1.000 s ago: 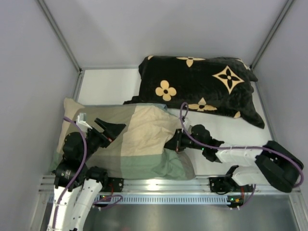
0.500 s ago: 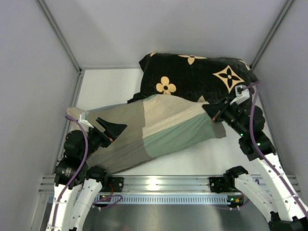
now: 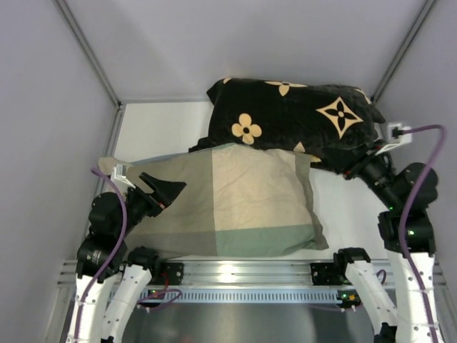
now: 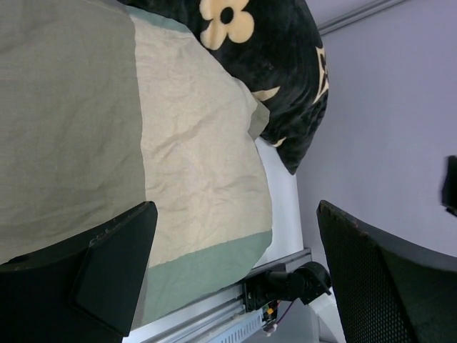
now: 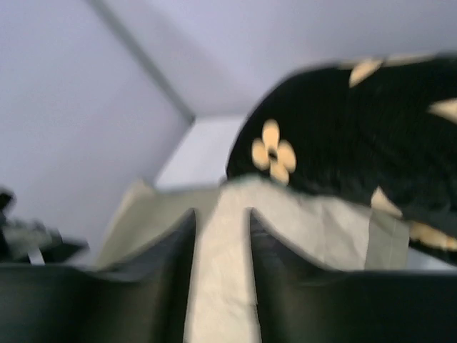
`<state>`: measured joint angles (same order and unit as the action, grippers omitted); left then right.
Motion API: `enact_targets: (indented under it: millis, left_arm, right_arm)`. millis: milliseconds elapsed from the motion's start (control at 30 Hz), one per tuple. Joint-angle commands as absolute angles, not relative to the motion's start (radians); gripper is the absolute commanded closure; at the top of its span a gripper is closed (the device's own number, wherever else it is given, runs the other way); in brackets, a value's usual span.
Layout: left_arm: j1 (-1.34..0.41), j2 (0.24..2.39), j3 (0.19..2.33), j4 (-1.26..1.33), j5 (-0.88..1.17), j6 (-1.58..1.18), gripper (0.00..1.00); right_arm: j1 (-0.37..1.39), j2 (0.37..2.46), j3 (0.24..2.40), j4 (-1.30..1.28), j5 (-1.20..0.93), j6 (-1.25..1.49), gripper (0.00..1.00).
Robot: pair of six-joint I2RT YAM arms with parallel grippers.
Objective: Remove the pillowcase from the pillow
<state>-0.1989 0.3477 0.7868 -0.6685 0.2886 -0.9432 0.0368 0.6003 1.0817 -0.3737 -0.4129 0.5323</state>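
The pillowcase (image 3: 235, 200), in olive, beige and sage blocks, lies spread flat on the table and looks filled. It also shows in the left wrist view (image 4: 193, 150) and the right wrist view (image 5: 221, 286). A pale corner (image 3: 107, 166), perhaps the pillow, pokes out at its left end; the rest of the pillow is hidden. My left gripper (image 3: 163, 191) (image 4: 235, 279) hovers wide open over the case's olive left part and holds nothing. My right gripper (image 3: 348, 171) (image 5: 221, 229) is raised at the right, beside the case's far right corner, with its jaws apart and empty.
The black cushion with tan flower motifs (image 3: 300, 121) lies at the back right, overlapping the case's far edge. Grey walls close in on the left, back and right. A metal rail (image 3: 243, 275) runs along the near edge.
My right gripper pulled the case's right end up and to the right, then let go. The case has dropped and lies flat. My left gripper has stayed put.
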Motion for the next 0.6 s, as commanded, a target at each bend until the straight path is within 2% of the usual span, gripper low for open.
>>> enact_targets:
  millis: [0,33,67,200,433,567]
  left_arm:
    - [-0.193,0.382,0.779,-0.693,0.247,-0.908,0.03]
    - [-0.193,0.402,0.79,-0.736,0.217,-0.905,0.01]
    - [-0.193,0.414,0.805,-0.77,0.169,-0.9,0.01]
    - [-0.195,0.52,0.879,-0.923,-0.226,-0.881,0.01]
    - [-0.193,0.842,0.962,-0.956,-0.609,-0.831,0.01]
    - [-0.169,0.991,1.031,-0.922,-0.715,-0.812,0.01]
  right_arm:
    - [0.029,0.609,0.863,-0.335,-0.696,0.567,0.57]
    - [0.029,0.609,0.814,-0.319,-0.737,0.574,0.14]
    - [0.029,0.609,0.731,-0.319,-0.773,0.569,0.01]
    - [0.035,0.588,0.592,-0.354,-0.742,0.511,0.0]
    - [0.112,0.673,0.456,-0.23,-0.649,0.609,0.01]
    - [0.198,0.822,0.459,-0.204,-0.534,0.588,0.0]
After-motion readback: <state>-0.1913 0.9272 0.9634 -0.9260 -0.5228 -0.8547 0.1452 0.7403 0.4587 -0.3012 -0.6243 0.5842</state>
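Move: The pillowcase's far-left corner lies about 17 cm ahead of the left hand, some 26 cm to its left and 22 cm below. The pillowcase's right end is nearly under the right hand, about 1 cm ahead, 2 cm to its left and some 36 cm down. Beyond that end the dark patterned pillow has its middle about 28 cm ahead of the right hand and 2 cm to its left. Towards the pillowcase's right part the empty right hand plunges about 28 cm, fast at first and then slower, drifting a little left, its nearly shut fingers springing wide and its wrist tipping some 40 degrees down. Meanwhile the left hand, fingers still wide, swings left, down and somewhat forward over the left part towards the far-left corner, turning counter-clockwise and tipping down. ##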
